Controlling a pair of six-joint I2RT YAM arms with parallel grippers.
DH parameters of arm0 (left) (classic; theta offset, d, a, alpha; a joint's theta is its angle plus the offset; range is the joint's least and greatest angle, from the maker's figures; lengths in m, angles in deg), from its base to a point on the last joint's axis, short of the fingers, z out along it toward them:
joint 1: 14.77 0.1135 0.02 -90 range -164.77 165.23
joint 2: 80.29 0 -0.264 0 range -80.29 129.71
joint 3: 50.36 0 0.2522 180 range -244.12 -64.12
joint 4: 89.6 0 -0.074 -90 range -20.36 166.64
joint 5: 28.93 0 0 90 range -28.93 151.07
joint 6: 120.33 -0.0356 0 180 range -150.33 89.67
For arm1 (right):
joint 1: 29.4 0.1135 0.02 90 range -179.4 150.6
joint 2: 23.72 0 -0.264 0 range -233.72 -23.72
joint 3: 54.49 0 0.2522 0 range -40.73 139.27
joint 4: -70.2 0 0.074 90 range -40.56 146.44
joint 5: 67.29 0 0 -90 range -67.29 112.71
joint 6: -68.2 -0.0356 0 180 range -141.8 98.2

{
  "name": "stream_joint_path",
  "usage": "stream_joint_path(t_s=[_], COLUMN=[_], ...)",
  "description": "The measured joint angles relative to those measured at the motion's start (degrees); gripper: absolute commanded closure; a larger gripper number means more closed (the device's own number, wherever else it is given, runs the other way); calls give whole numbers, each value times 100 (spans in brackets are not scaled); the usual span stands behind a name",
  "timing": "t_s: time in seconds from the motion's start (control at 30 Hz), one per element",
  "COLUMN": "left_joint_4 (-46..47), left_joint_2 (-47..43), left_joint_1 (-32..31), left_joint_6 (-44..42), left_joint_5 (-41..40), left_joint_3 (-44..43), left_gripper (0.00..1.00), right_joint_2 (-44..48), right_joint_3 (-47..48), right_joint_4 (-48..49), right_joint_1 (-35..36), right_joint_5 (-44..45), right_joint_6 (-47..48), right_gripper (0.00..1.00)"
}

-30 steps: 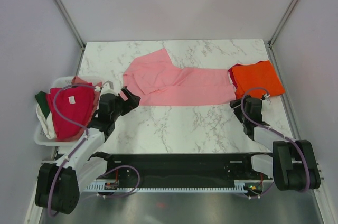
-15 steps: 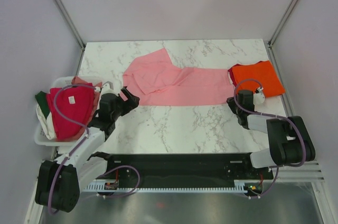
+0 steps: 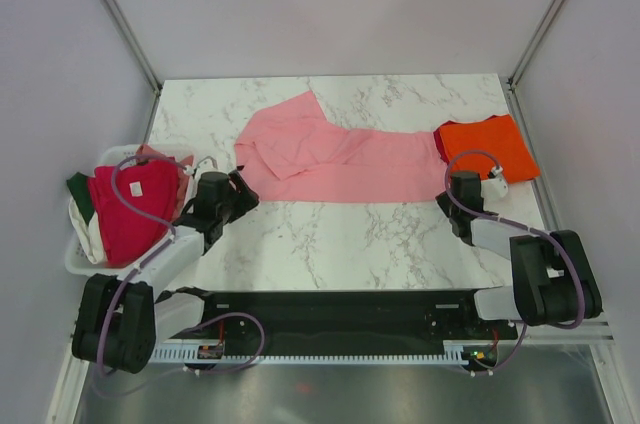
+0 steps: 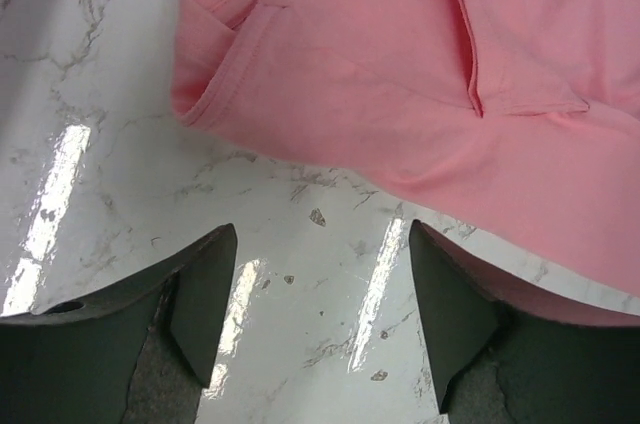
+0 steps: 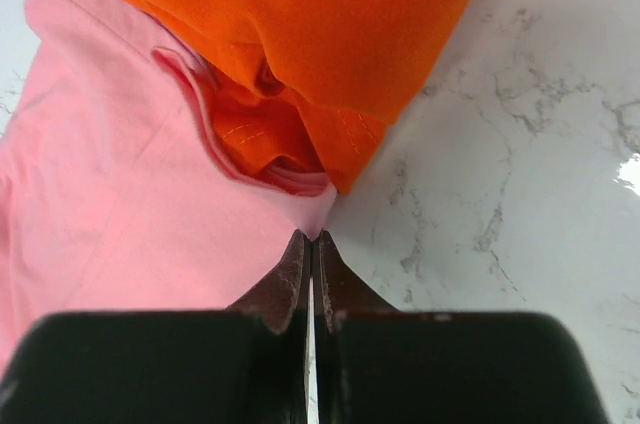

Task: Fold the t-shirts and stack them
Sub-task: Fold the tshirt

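A light pink t-shirt [image 3: 330,154] lies spread across the middle of the marble table. Its right end reaches under a folded bright orange t-shirt [image 3: 488,147]. My right gripper [image 3: 450,187] is shut, and in the right wrist view the tips [image 5: 312,239] pinch the pink shirt's [image 5: 120,174] near right corner, just below the orange shirt [image 5: 300,14]. My left gripper [image 3: 240,194] stands open at the pink shirt's near left end. The left wrist view shows it [image 4: 320,244] over bare marble, just short of the pink hem [image 4: 400,64], nothing between its fingers.
A white plastic basket [image 3: 75,256] stands at the left edge of the table, holding a crimson-red shirt [image 3: 130,209], a dark green one [image 3: 78,187] and a cream one [image 3: 85,229]. Walls enclose the table on three sides.
My right gripper has shut on the pink shirt's corner. My left gripper has come down by the pink hem, its jaws a little narrower.
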Motion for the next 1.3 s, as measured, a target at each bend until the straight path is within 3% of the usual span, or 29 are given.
stream_joint_path(t_s=[0.1, 0.63, 0.83, 0.93, 1.0, 1.03, 1.1, 1.3], left_joint_4=[-81, 210, 389, 546, 695, 756, 837, 579], left_joint_2=[157, 1019, 1261, 1561, 1773, 1891, 2079, 2098], left_joint_1=[0, 0, 33, 155, 282, 358, 474, 636], left_joint_6=[37, 1576, 1829, 1976, 2070, 2105, 2144, 2133], left_joint_5=[-114, -1196, -1357, -1351, -1318, -1287, -1246, -981], left_joint_3=[-44, -85, -155, -308, -387, -428, -527, -706], left_gripper=[37, 35, 43, 56, 74, 88, 98, 98], right_joint_2=[37, 111, 109, 109, 109, 111, 111, 216], right_joint_3=[0, -76, -87, -87, -87, -87, -85, 76], right_joint_4=[-109, -55, -33, -33, -33, -37, -57, -428], right_joint_1=[2, 0, 0, 0, 0, 0, 0, 2], right_joint_5=[-15, -186, -227, -260, -262, -264, -262, -264], right_joint_6=[160, 380, 391, 391, 393, 391, 393, 391], right_gripper=[100, 100, 100, 100, 100, 100, 100, 100])
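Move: The t-shirt's near left corner lies about 6 cm ahead of the left hand, 5 cm to its left and 5 cm below. The black tag is some 9 cm beyond that corner; the laundry basket's middle is roughly 30 cm left of the hand and level with it fore and aft. The right hand already holds the near right corner; the left corner is about 52 cm to its left, level with it, and the orange shirt 15 cm ahead, 13 cm right. Sinking about 3.5 cm while sliding left, the left hand turns some 30 degrees counter-clockwise, then reaches forward roughly 5 cm, near table height, onto the t-shirt's near left corner. Its half-open fingers shut on the way in and pinch the corner. The right hand practically stays put and keeps its grip on the near right corner. ##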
